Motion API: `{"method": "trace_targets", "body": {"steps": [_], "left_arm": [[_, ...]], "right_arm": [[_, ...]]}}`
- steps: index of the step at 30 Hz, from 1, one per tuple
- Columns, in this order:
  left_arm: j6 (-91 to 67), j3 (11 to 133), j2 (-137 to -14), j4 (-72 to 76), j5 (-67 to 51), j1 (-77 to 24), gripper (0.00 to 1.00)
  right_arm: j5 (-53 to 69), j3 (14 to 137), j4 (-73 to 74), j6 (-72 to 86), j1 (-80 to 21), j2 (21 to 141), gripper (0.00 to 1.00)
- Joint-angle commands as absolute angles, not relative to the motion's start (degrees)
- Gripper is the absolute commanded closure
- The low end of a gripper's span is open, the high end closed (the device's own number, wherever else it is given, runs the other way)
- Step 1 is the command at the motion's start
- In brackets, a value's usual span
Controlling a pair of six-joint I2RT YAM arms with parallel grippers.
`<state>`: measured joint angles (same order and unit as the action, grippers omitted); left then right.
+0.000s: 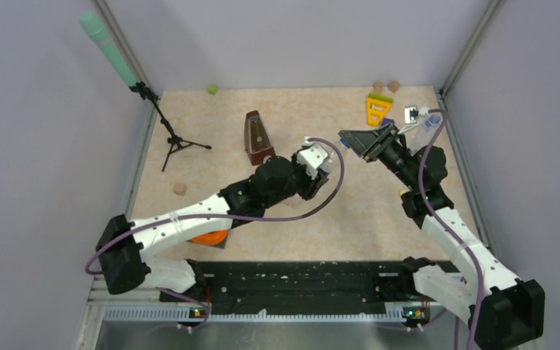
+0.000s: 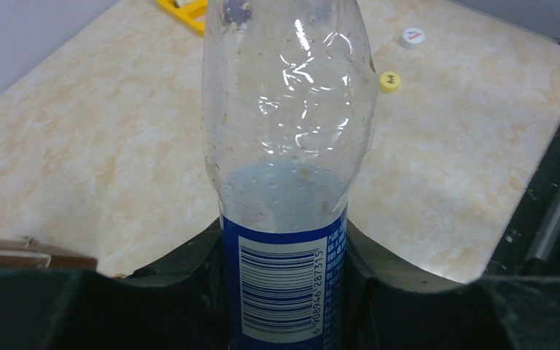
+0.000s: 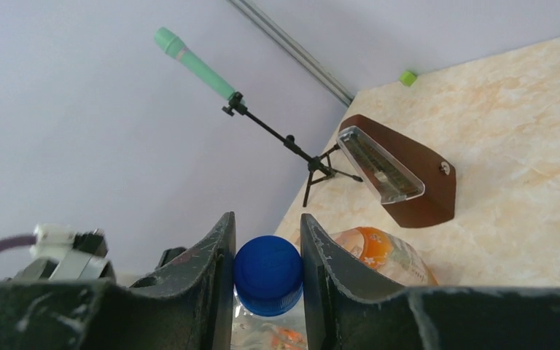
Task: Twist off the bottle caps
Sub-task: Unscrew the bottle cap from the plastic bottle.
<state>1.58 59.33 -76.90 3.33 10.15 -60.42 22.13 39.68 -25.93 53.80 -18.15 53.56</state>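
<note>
My left gripper (image 2: 284,251) is shut on the slim clear bottle (image 2: 288,131), its jaws pressing the blue barcode label from both sides. The bottle's blue cap (image 3: 267,271) sits between the fingers of my right gripper (image 3: 266,251), which is shut on it from both sides. In the top view the two grippers meet mid-table, left (image 1: 319,166) and right (image 1: 351,138). A yellow cap (image 2: 389,81) and a white cap (image 2: 413,36) lie loose on the table. The squat orange-tinted bottle (image 3: 379,255) lies on its side, partly under the left arm (image 1: 210,237).
A brown metronome (image 1: 257,137) stands behind the left gripper. A green microphone on a black tripod (image 1: 153,102) is at back left. A yellow triangular piece (image 1: 377,108), a clear bottle (image 1: 426,120) and tan discs (image 1: 394,86) sit back right. A small green object (image 1: 211,90) lies by the back wall.
</note>
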Motion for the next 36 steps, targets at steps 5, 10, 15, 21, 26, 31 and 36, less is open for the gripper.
{"method": "trace_targets", "body": {"steps": [5,10,15,21,26,31,36], "left_arm": [[-9.2,57.3,-71.3,13.5,-39.2,-44.6,1.0],[-22.7,58.9,-77.0,28.3,-61.9,-39.6,1.0],[-54.4,58.5,-85.5,66.3,-71.1,-39.3,1.0],[-78.3,62.6,-95.0,92.7,-75.2,-39.3,1.0],[-74.3,61.7,-93.5,89.0,-75.4,-38.7,1.0],[-27.1,58.2,-81.0,30.9,-61.2,-39.3,1.0],[-6.8,59.5,-75.1,9.1,-41.9,-42.4,1.0]], "right_arm": [[34.5,37.9,-39.5,53.3,-18.4,53.2,1.0],[40.7,35.9,-52.0,55.5,-18.4,53.0,1.0],[45.1,34.9,-58.4,55.6,-18.4,52.6,1.0],[51.9,35.7,-64.9,56.5,-18.3,54.0,1.0],[49.9,37.0,-57.7,53.3,-18.3,53.7,0.62],[36.6,38.4,-38.4,46.6,-18.3,48.9,0.34],[33.4,36.6,-41.6,50.3,-18.3,47.8,0.32]]}}
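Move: The blue cap sits between the right fingers, at the hand point; from the left hand, clamped round the plastic bottle's label, the cap is about 5 cm ahead, 3 cm right and 10 cm up. The orange bottle stands some 8 cm ahead and 16 cm left of the left hand, 14 cm lower. A yellow cap lies roughly 7 cm ahead, 18 cm right and 34 cm below the right hand. Pulling back about 9 cm and rising 6–7 cm together, the left hand, still gripping the bottle body, swings clockwise some 65 degrees while the right keeps hold of the blue cap, tipping up and turning slightly counter-clockwise. The right then opens wide, letting go, and drops back forward and down 2–3 cm each, as the left eases forward and unwinds about 20 degrees. ##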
